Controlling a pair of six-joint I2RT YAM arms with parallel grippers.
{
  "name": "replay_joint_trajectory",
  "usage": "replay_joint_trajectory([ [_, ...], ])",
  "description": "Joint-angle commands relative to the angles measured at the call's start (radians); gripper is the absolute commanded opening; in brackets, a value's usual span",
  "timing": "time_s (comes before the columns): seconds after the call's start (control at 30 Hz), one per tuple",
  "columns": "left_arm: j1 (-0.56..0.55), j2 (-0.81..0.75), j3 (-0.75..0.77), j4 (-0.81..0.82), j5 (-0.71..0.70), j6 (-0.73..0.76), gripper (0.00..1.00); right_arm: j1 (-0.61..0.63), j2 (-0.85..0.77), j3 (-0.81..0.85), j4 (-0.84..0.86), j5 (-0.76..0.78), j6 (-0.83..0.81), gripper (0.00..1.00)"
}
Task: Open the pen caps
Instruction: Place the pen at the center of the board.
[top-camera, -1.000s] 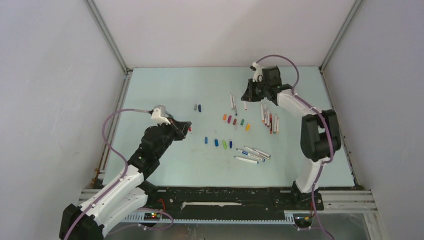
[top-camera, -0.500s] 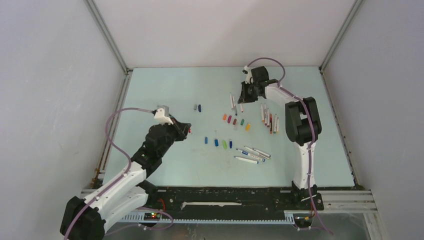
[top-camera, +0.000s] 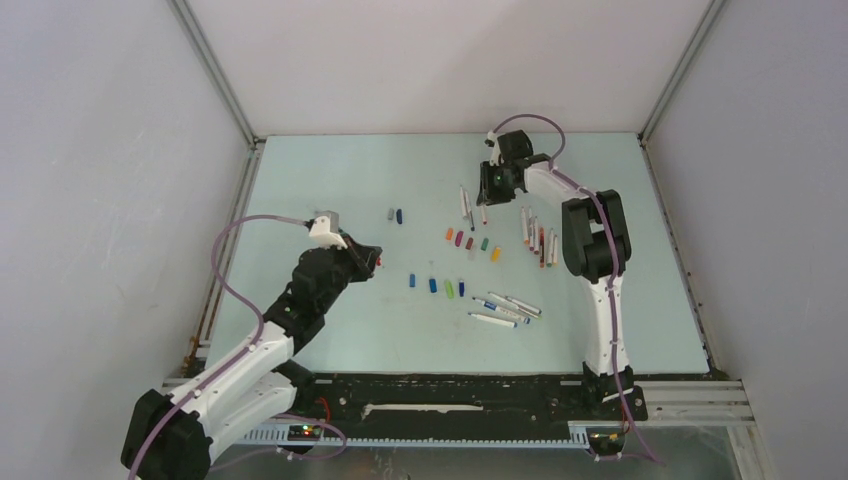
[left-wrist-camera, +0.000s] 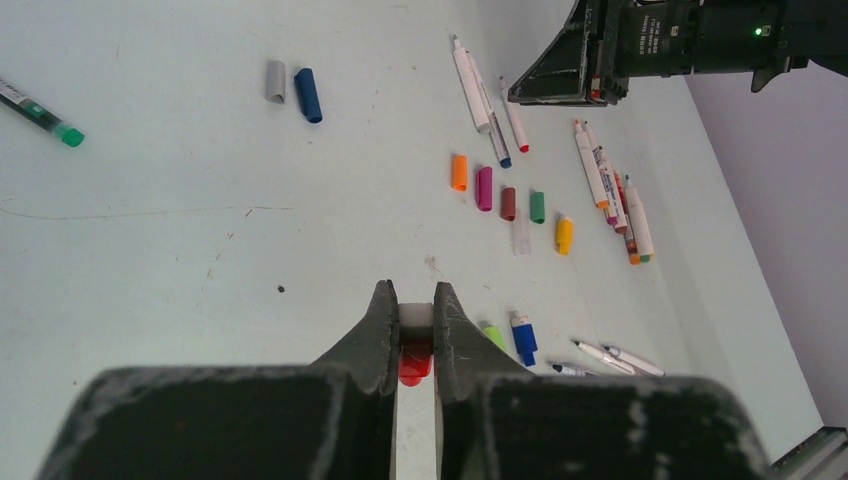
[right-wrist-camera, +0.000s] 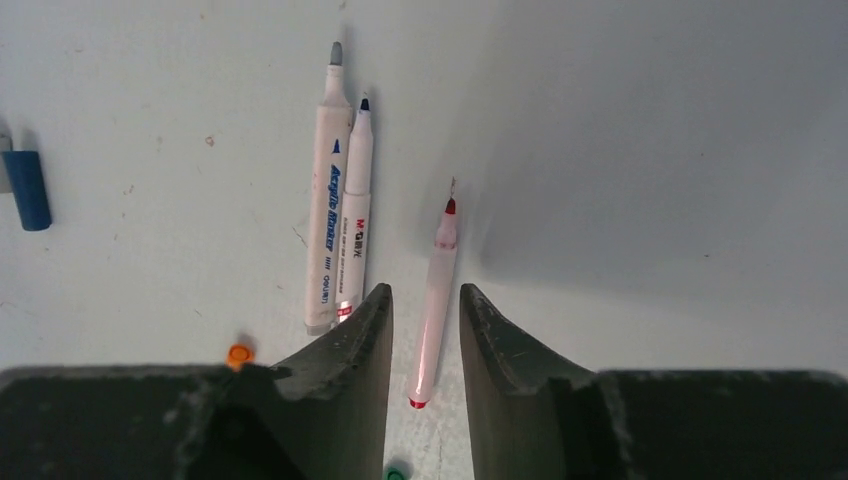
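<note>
My left gripper (left-wrist-camera: 411, 290) (top-camera: 377, 260) hovers over the left of the mat, shut on a red pen cap (left-wrist-camera: 414, 362) that has a whitish end. My right gripper (right-wrist-camera: 425, 292) (top-camera: 487, 195) is low over the far middle of the mat, open. An uncapped red-tipped pen (right-wrist-camera: 440, 260) lies flat between its fingers without touching them. Loose pen caps lie in a row: orange (left-wrist-camera: 459, 172), magenta (left-wrist-camera: 484, 188), dark red (left-wrist-camera: 508, 203), green (left-wrist-camera: 537, 207) and yellow (left-wrist-camera: 564, 235). A grey cap (left-wrist-camera: 275, 80) and a blue cap (left-wrist-camera: 308, 95) lie apart.
Two uncapped white pens (right-wrist-camera: 328, 190) lie just left of the red-tipped one. More pens are bunched at the right (top-camera: 540, 240) and near the front (top-camera: 505, 308). Blue and green caps (top-camera: 440, 286) lie mid-mat. A green-ended pen (left-wrist-camera: 40, 112) lies at the left. Grey walls enclose the mat.
The right gripper has swung left and down to the mat and opened, leaving the red-tipped pen lying beside the two white pens. The left arm has stayed put with the red cap.
</note>
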Motion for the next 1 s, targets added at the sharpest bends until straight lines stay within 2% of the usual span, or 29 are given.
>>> replay_joint_trajectory([
  [0.0, 0.007, -0.013, -0.005, 0.021, 0.002, 0.017, 0.0, 0.001, -0.013, 0.056, -0.035, 0.032, -0.008, 0.35],
  [0.13, 0.007, -0.035, 0.001, 0.006, 0.007, 0.011, 0.0, -0.015, -0.121, 0.014, -0.037, -0.004, -0.016, 0.38],
  [0.23, 0.008, -0.042, 0.011, -0.007, 0.019, -0.002, 0.0, -0.031, -0.268, -0.086, -0.008, -0.1, -0.044, 0.39],
  [0.4, 0.013, -0.019, 0.046, -0.022, 0.053, -0.028, 0.04, -0.071, -0.564, -0.306, -0.016, -0.435, -0.244, 0.46],
  [0.53, 0.013, 0.033, 0.104, -0.051, 0.078, -0.042, 0.05, -0.142, -0.741, -0.453, -0.077, -0.669, -0.384, 0.51],
  [0.63, 0.013, 0.097, 0.161, -0.094, 0.082, -0.044, 0.05, -0.205, -0.841, -0.528, -0.132, -0.749, -0.467, 0.51],
  [0.77, 0.013, 0.209, 0.261, -0.154, 0.093, -0.015, 0.06, -0.268, -0.954, -0.675, -0.082, -0.828, -0.488, 0.54],
  [0.97, 0.013, 0.49, 0.552, -0.385, 0.093, 0.081, 0.07, -0.293, -0.983, -0.744, -0.064, -0.874, -0.506, 0.54],
])
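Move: The left gripper holds the red cap; the blue cap, by which it may be put down, lies about 19 cm ahead, 2 cm right and 14 cm below, the grey cap 2 cm left of it, the orange cap about 14 cm ahead and 14 cm right of this hand. The right hand is open about the red pen, directly below by 1 cm; the blue pen lies 4 cm left, the green cap 12 cm back. Pull the empty right gripper back some 21 cm from the red pen, lifting it about 22 cm and easing down 4 cm at the end, drifting right, fingers opening wider and swinging counter-clockwise as they level. Meanwhile bring the left gripper about 5 cm forward and right towards the blue and grey caps, tipping down slightly, keeping the red cap pinched. ##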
